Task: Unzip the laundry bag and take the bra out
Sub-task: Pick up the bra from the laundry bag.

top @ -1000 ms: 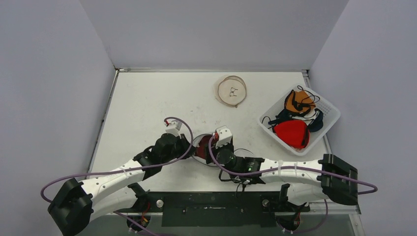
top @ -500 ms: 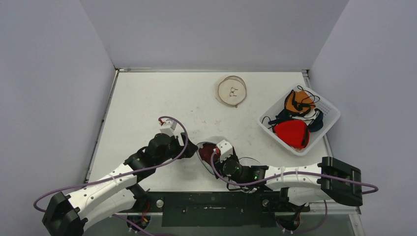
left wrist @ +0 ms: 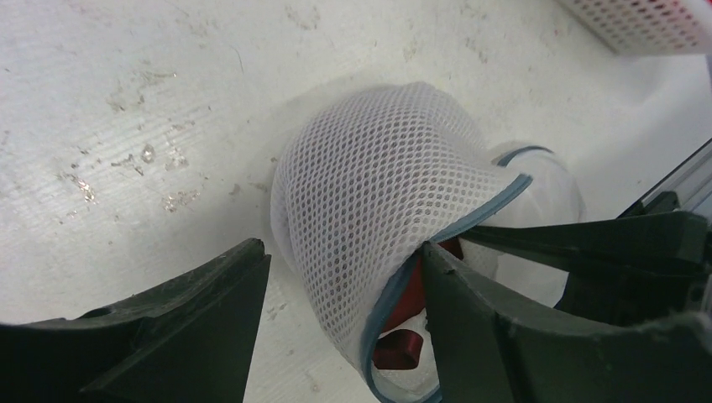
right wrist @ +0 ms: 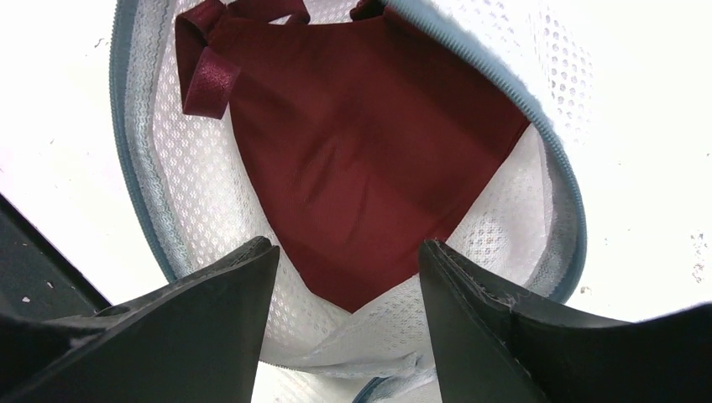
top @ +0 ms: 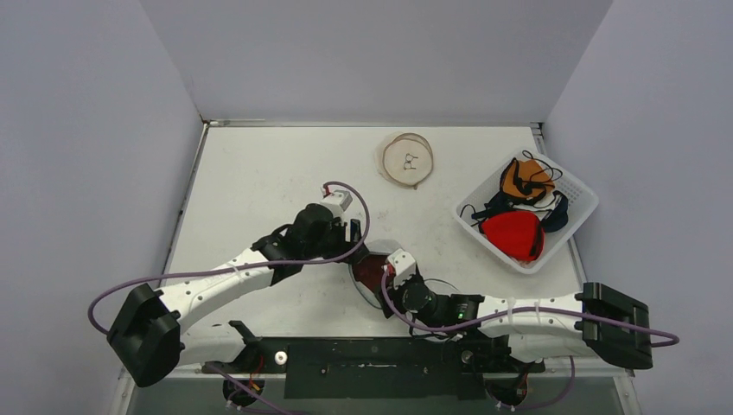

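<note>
The laundry bag (top: 370, 270) lies unzipped near the table's front middle. It is white mesh (left wrist: 382, 189) with a blue-grey zipper rim (right wrist: 126, 168). Its lid stands folded up. The dark red bra (right wrist: 361, 143) lies inside, also visible (left wrist: 403, 336) under the lifted lid. My left gripper (top: 353, 242) is open at the bag's far-left side, and the lid's edge stands between its fingers (left wrist: 342, 252). One left finger (left wrist: 504, 336) reaches just inside the rim. My right gripper (top: 396, 264) hovers open over the bag's near side, its fingertips (right wrist: 346, 248) straddling the bra's lower point.
A white perforated basket (top: 577, 206) at the right holds orange, red and dark garments. A round beige mesh bag (top: 407, 160) lies at the back middle. Walls close in the table on the left, back and right.
My left gripper was shut and has opened, and it has swung right and farther away to the bag's far side. My right arm drew back toward the near edge. The bra now shows more.
</note>
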{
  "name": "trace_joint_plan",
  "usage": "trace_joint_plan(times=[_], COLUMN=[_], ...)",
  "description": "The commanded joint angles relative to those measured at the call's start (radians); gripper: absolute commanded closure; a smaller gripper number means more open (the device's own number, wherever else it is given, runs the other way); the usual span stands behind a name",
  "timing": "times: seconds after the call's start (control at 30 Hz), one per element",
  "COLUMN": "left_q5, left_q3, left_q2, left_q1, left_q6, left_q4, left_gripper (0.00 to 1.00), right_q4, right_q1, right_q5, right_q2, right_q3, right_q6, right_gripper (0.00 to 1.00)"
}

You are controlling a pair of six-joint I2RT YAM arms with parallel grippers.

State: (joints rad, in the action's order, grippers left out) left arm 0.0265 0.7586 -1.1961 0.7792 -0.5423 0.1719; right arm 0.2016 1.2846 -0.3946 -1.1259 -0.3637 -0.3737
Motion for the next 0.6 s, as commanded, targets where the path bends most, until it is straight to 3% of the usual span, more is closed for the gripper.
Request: trace_joint_plan(times=[0.0, 0.27, 0.43, 0.57], left_q5=[0.032, -0.048, 0.114, 0.098], left_q3=[0.038, 0.059, 0.061, 0.086], left_q2=[-0.008, 0.15, 0.166, 0.095], left_q1=[0.015, 0.011, 0.014, 0.012], left_q6=[0.029, 0.108, 0.278, 0.362], left_q4=[0.01, 0.085, 0.107, 0.152], left_gripper=[0.34, 0.11, 0.09, 0.09], right_q4=[0.019, -0.023, -0.045, -0.053], right_q1=[0.012, 0.014, 0.018, 0.02], right_q5=[0.002, 0.001, 0.006, 0.013], right_q2=[0.052, 0.11, 0.145, 0.178], right_q3=[0.006, -0.006, -0.011, -0.011], right_q6=[0.001, -0.006, -0.017, -0.022], right_gripper=[0.37, 0.36, 0.36, 0.35])
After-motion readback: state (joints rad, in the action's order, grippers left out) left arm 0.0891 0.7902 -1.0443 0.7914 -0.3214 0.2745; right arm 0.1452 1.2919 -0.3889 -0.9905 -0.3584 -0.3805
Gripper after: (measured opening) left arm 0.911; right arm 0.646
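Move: For the left hand, the bra in the open laundry bag lies about 4 cm back, 2 cm to the right and some 11 cm below. The bag's far rim is right at that hand's inner finger, 2 cm back, 2 cm right and 1 cm below. From the right hand, the bra is some 5 cm ahead, 2 cm left and 4 cm below; the bag's round lid lies about 12 cm right, 1 cm back and 6 cm down. The left hand's inner finger comes off the bag's blue rim. After dipping about 1 cm, the hand climbs away to end some 4 cm higher and 2 cm back, spreading its fingers almost fully, tipping up and swinging clockwise about 10 degrees each. Over the near rim the right hand rises about 2.5 cm, its half-open fingers unchanged. ##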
